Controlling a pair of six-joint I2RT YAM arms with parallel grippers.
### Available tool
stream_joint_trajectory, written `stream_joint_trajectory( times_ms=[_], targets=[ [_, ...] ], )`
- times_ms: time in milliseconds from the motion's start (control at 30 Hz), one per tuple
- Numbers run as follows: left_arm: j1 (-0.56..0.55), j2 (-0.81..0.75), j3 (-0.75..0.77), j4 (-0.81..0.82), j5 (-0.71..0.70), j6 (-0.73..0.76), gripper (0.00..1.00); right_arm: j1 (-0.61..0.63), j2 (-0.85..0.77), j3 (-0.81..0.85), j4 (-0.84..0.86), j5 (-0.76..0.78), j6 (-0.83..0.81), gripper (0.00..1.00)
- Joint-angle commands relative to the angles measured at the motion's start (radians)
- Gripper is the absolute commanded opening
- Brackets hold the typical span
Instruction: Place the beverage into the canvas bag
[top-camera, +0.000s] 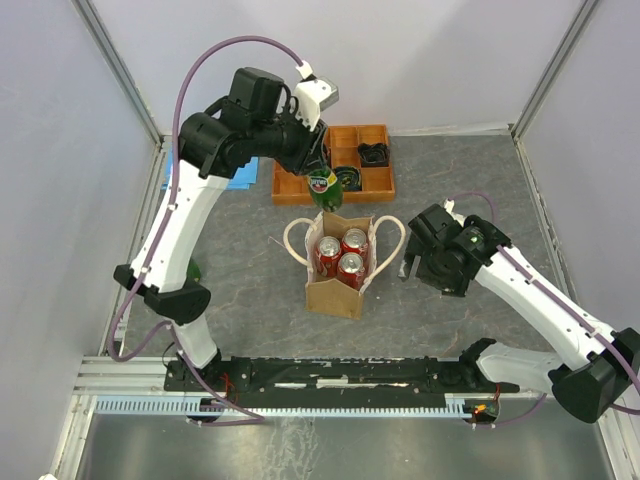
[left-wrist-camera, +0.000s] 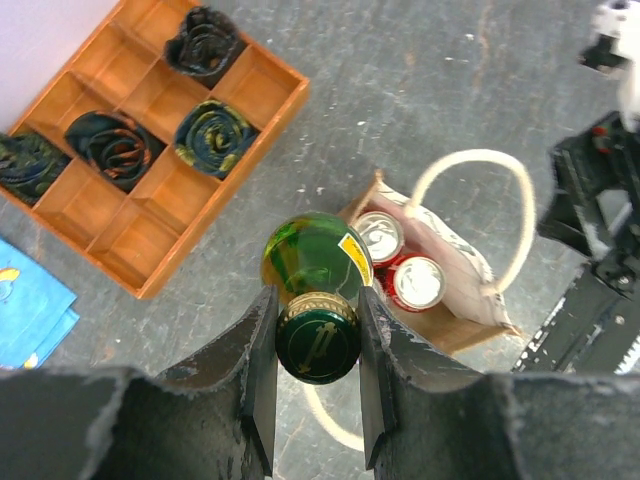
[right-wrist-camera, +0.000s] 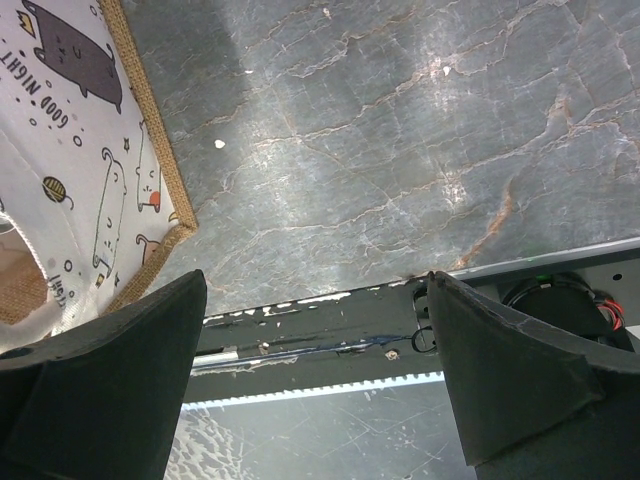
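The beverage, a green glass bottle (top-camera: 322, 185) (left-wrist-camera: 310, 255) with a dark green cap (left-wrist-camera: 317, 338), hangs upright. My left gripper (top-camera: 318, 165) (left-wrist-camera: 317, 340) is shut on its capped neck. The bottle is in the air over the far edge of the canvas bag (top-camera: 335, 295) (left-wrist-camera: 455, 330). The tan bag stands upright with cream rope handles (left-wrist-camera: 470, 160) and three red cans (top-camera: 340, 255) (left-wrist-camera: 417, 282) inside. My right gripper (top-camera: 408, 268) (right-wrist-camera: 315, 340) is open and holds nothing, just right of the bag, whose cat-printed side (right-wrist-camera: 90, 200) shows at the left of its view.
An orange compartment tray (top-camera: 385, 185) (left-wrist-camera: 150, 240) holding dark rolled items lies behind the bag. A blue cloth (top-camera: 240, 180) (left-wrist-camera: 30, 305) lies left of the tray. The black base rail (top-camera: 340, 375) (right-wrist-camera: 320, 330) runs along the near table edge.
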Motion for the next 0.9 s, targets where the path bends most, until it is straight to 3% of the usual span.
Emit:
stream_joint_trajectory(
  times_ms=[0, 867],
  targets=[
    [-0.033, -0.112, -0.010, 0.132, 0.105, -0.033, 0.03, -0.003, -0.004, 0.006, 0.023, 0.002, -0.008, 0.99],
    [-0.151, -0.365, -0.639, 0.218, 0.106, 0.010, 0.03, -0.003, -0.033, -0.014, 0.015, 0.003, 0.001, 0.99]
  ],
)
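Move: The left hand holds the green bottle by its neck, high up; the canvas bag it is bound for has its middle about 13 cm back, 5 cm to the right and 30 cm below. The three red cans in the bag are grouped around 11 cm back and 6 cm right, leaving its near-left corner free; the wooden tray lies some 14 cm ahead and 3 cm right. From the idle right hand the bag is about 19 cm left, 2 cm ahead. Keeping its pinch on the bottle's neck, the left hand draws back about 10 cm from the tray side towards the bag, at first nearly level, then curving down some 9 cm towards the free near-left corner beside the cans. On the way the fingers tip some 15 degrees further down and the hand turns roughly 10 degrees clockwise, bringing the bottle in over the rim, with the descent still going on at the end. ##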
